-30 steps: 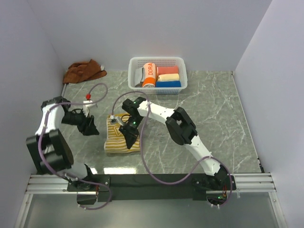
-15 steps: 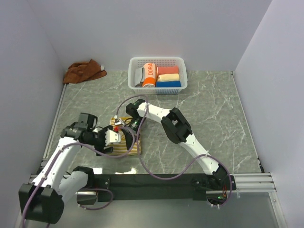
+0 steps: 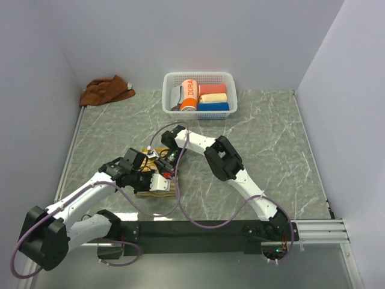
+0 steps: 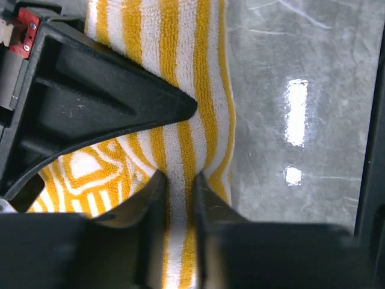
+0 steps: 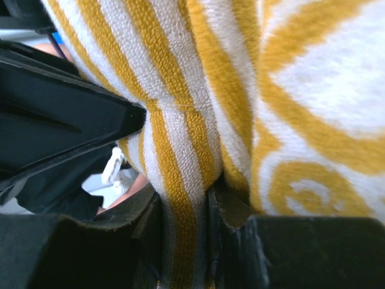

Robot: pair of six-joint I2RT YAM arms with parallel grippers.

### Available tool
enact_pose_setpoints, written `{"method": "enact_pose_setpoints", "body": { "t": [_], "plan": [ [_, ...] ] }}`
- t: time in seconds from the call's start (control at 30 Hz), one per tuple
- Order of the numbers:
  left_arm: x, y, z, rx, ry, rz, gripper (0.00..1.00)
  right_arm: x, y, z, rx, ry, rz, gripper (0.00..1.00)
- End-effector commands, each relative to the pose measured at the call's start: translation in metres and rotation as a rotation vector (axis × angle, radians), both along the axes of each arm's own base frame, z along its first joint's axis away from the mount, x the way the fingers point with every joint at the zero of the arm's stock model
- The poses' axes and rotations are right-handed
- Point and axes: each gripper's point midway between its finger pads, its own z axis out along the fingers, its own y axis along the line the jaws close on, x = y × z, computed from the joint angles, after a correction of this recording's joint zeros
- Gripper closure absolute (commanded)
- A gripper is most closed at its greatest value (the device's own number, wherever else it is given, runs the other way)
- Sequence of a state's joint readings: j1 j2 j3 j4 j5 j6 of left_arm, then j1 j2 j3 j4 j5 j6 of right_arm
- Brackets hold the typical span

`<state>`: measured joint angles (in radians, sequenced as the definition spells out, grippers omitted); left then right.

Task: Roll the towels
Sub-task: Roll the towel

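Note:
The striped cream-yellow towel (image 3: 161, 184) lies folded on the marble table in front of the arms. My left gripper (image 3: 157, 179) is shut on a fold of the towel (image 4: 177, 150) near its front edge. My right gripper (image 3: 166, 169) is shut on a fold of the same towel (image 5: 180, 156) just beside the left one, and its fingers (image 4: 102, 96) show as a black wedge in the left wrist view. The rust-brown towel (image 3: 107, 90) lies crumpled at the back left corner, far from both grippers.
A white basket (image 3: 200, 77) at the back holds the orange DORA roll (image 3: 189, 94) and small red, yellow and blue rolls. Grey walls close in the table on three sides. A metal rail (image 3: 192, 230) runs along the near edge.
The left arm swung from the left side down and in to the striped towel, and its gripper closed on a fold. The right gripper kept its hold and shifted slightly.

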<state>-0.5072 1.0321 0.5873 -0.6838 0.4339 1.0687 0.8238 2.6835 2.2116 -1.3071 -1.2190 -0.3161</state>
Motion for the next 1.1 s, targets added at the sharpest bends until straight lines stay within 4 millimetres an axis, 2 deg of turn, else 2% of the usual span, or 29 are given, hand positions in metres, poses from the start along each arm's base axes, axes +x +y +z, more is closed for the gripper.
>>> {"method": "enact_pose_setpoints", "body": {
  "t": [0.0,0.03,0.07,0.13,0.17,0.2,0.27,0.33,0.37,0.43,0.47,0.53,0.57,0.6,0.63,0.67,0.7,0.8,0.87,0.9,1.0,1.03,1.07],
  "plan": [
    [-0.023,0.016,-0.026,0.101,0.147,0.044,0.85,0.033,-0.021,-0.05,-0.106,-0.223,-0.007,0.72],
    [-0.027,0.018,-0.028,0.116,0.176,0.05,0.89,0.04,-0.019,-0.043,-0.083,-0.248,-0.027,0.67],
    [-0.03,0.02,-0.03,0.13,0.202,0.053,0.92,0.048,-0.018,-0.026,-0.057,-0.282,-0.05,0.6],
    [-0.037,0.024,-0.035,0.16,0.273,0.082,0.97,0.064,-0.025,-0.015,-0.052,-0.313,-0.099,0.55],
    [-0.038,0.024,-0.036,0.159,0.3,0.088,0.99,0.072,-0.025,0.0,-0.032,-0.346,-0.117,0.51],
    [-0.039,0.021,-0.031,0.141,0.334,0.088,0.99,0.079,-0.027,0.007,-0.034,-0.378,-0.129,0.46],
    [-0.043,0.021,-0.033,0.148,0.412,0.103,0.99,0.096,-0.032,0.029,-0.016,-0.446,-0.161,0.44],
    [-0.044,0.02,-0.028,0.136,0.481,0.111,0.99,0.114,-0.044,0.038,-0.034,-0.514,-0.199,0.44],
    [-0.046,0.021,-0.032,0.148,0.529,0.12,0.99,0.121,-0.049,0.054,-0.016,-0.555,-0.219,0.43],
    [-0.042,0.02,-0.027,0.132,0.584,0.145,0.99,0.135,-0.067,0.058,-0.033,-0.596,-0.268,0.43],
    [-0.042,0.02,-0.03,0.135,0.629,0.153,0.99,0.139,-0.074,0.074,-0.016,-0.635,-0.289,0.43],
    [-0.029,0.017,-0.023,0.094,0.672,0.193,0.99,0.143,-0.09,0.075,-0.028,-0.659,-0.323,0.43],
    [-0.027,0.017,-0.026,0.099,0.72,0.211,0.99,0.15,-0.102,0.093,-0.012,-0.698,-0.366,0.43],
    [-0.014,0.014,-0.023,0.083,0.717,0.222,0.99,0.145,-0.113,0.087,-0.03,-0.687,-0.377,0.43],
    [-0.006,0.016,-0.023,0.069,0.735,0.251,0.99,0.15,-0.118,0.091,-0.021,-0.723,-0.398,0.43],
    [0.006,0.013,-0.024,0.066,0.76,0.268,0.99,0.151,-0.127,0.108,-0.001,-0.767,-0.426,0.43],
    [0.012,0.013,-0.025,0.065,0.774,0.273,0.99,0.145,-0.134,0.101,-0.011,-0.776,-0.427,0.43],
    [0.041,0.011,-0.029,0.062,0.793,0.308,0.99,0.13,-0.152,0.105,-0.02,-0.85,-0.436,0.43],
    [0.061,0.008,-0.033,0.062,0.803,0.321,0.99,0.127,-0.156,0.116,0.007,-0.93,-0.449,0.43],
    [0.067,0.008,-0.035,0.068,0.812,0.333,0.99,0.122,-0.158,0.108,0.006,-0.947,-0.435,0.43],
    [0.081,0.005,-0.044,0.074,0.857,0.341,0.99,0.117,-0.157,0.107,-0.006,-1.058,-0.377,0.43],
    [0.083,0.007,-0.048,0.076,0.868,0.347,0.99,0.111,-0.145,0.109,0.017,-1.107,-0.332,0.43],
    [0.087,0.007,-0.054,0.083,0.878,0.349,0.99,0.109,-0.14,0.111,0.035,-1.167,-0.293,0.43]
  ]
}}
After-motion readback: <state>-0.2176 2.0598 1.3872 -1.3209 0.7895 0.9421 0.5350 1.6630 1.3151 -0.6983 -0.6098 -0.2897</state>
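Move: The rolled near edge of the towel is between my left fingers, with its middle about 2 cm to their right and a centimetre lower; from my right hand, which still grips it, that middle is some 2 cm to the left. From my left hand the white basket stands about 36 cm ahead and 18 cm right, and the brown cloth lies about 37 cm ahead and 23 cm left, both some 3 cm lower. I finish shutting my left fingers on the towel's near roll as my right hand opens and lets go. I then carry the pinched roll about 6 cm forward along the table, tipping my left wrist nearly 60 degrees to turn it over. Meanwhile my right hand pulls away forward, swings right and up, then eases back a little, turning its fingers down. ##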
